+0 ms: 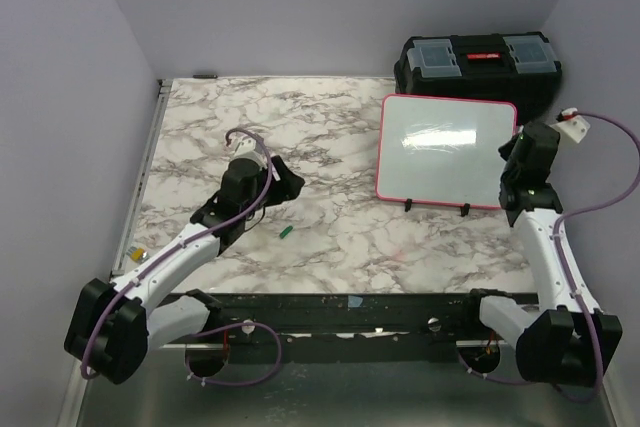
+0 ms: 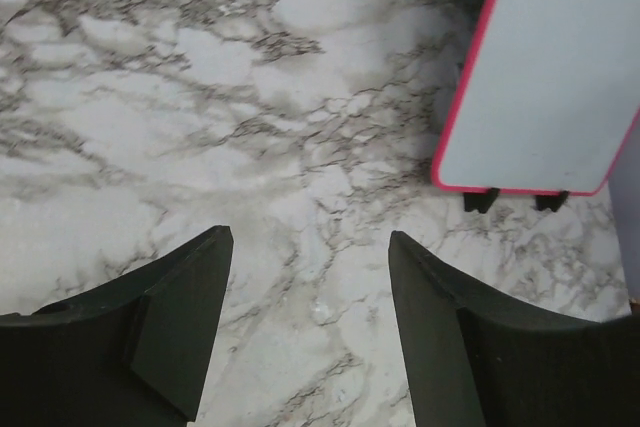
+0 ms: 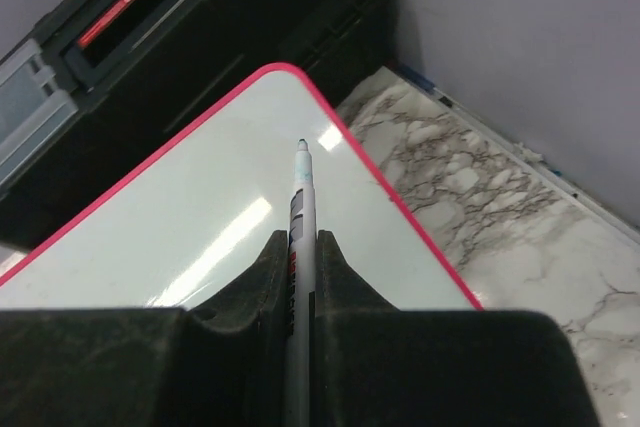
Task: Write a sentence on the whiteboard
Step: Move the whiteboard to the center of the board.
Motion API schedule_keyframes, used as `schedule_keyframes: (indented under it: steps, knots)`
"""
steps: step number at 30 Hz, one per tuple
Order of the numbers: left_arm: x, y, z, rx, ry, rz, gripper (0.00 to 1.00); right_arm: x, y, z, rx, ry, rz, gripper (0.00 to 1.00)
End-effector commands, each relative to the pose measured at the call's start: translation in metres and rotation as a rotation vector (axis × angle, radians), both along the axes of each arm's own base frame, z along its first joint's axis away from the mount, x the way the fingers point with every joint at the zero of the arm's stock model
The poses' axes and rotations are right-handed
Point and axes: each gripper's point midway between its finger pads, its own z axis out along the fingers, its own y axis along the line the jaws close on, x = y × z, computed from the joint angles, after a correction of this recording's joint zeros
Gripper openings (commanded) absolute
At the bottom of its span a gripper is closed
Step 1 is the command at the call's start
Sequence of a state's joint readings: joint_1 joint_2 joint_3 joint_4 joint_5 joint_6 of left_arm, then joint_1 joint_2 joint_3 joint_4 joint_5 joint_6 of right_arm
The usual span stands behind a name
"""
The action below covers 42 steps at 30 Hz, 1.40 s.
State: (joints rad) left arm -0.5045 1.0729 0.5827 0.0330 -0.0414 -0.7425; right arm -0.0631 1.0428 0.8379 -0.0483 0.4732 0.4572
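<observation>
The whiteboard, glossy white with a pink-red frame, leans against a toolbox at the back right of the marble table. My right gripper hangs over its right edge, shut on a white marker. The marker's uncapped dark tip points at the board near a rounded corner; I cannot tell whether it touches. My left gripper is at mid-table, left of the board. In the left wrist view this gripper stands open over bare marble, with the whiteboard at the upper right.
A black toolbox stands just behind the board, against the back wall. A small green cap lies on the marble near the left arm. Two black clips stick out from the board's near edge. Walls close in on three sides.
</observation>
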Motion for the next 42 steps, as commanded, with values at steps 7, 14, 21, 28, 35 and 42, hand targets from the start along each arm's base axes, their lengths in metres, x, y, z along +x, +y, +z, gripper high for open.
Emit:
schedule_keyframes:
  steps: [7,14,21,28,35,42]
  knots:
    - [0.027,-0.075,0.092,-0.079,-0.311,-0.389,0.65,-0.003,-0.065,-0.067,0.258,0.075,-0.036,0.01]
    - [0.065,-0.121,0.096,-0.133,-0.341,-0.587,0.66,0.008,-0.075,-0.098,0.301,0.156,-0.006,0.01]
    - [0.097,-0.152,0.083,-0.176,-0.329,-0.710,0.67,0.017,-0.083,-0.104,0.294,0.168,-0.018,0.01]
    - [0.112,-0.167,0.069,-0.227,-0.307,-0.768,0.67,0.038,-0.077,-0.113,0.344,0.136,0.085,0.01]
    - [0.124,-0.178,0.058,-0.272,-0.280,-0.790,0.67,0.056,-0.075,-0.119,0.392,0.121,0.140,0.01]
    - [0.134,-0.188,0.047,-0.312,-0.231,-0.806,0.66,0.063,-0.073,-0.128,0.404,0.135,0.172,0.01]
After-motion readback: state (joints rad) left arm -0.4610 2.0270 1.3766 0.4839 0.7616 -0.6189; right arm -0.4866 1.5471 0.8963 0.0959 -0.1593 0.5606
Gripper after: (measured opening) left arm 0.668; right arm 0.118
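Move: The whiteboard's middle lies about 42 cm right, 15 cm ahead of and some 13 cm below the empty left hand; from the pen-holding right hand, it is about 9 cm left, 10 cm ahead and 24 cm down. Behind it, the toolbox is roughly 32 cm straight ahead of the right hand. The green cap lies about 5 cm left and 8 cm back of the left hand, 14 cm down. Left hand swings 18 cm right and 13 forward towards whiteboard; right sinks 14 cm beside its right edge, keeping pen. ##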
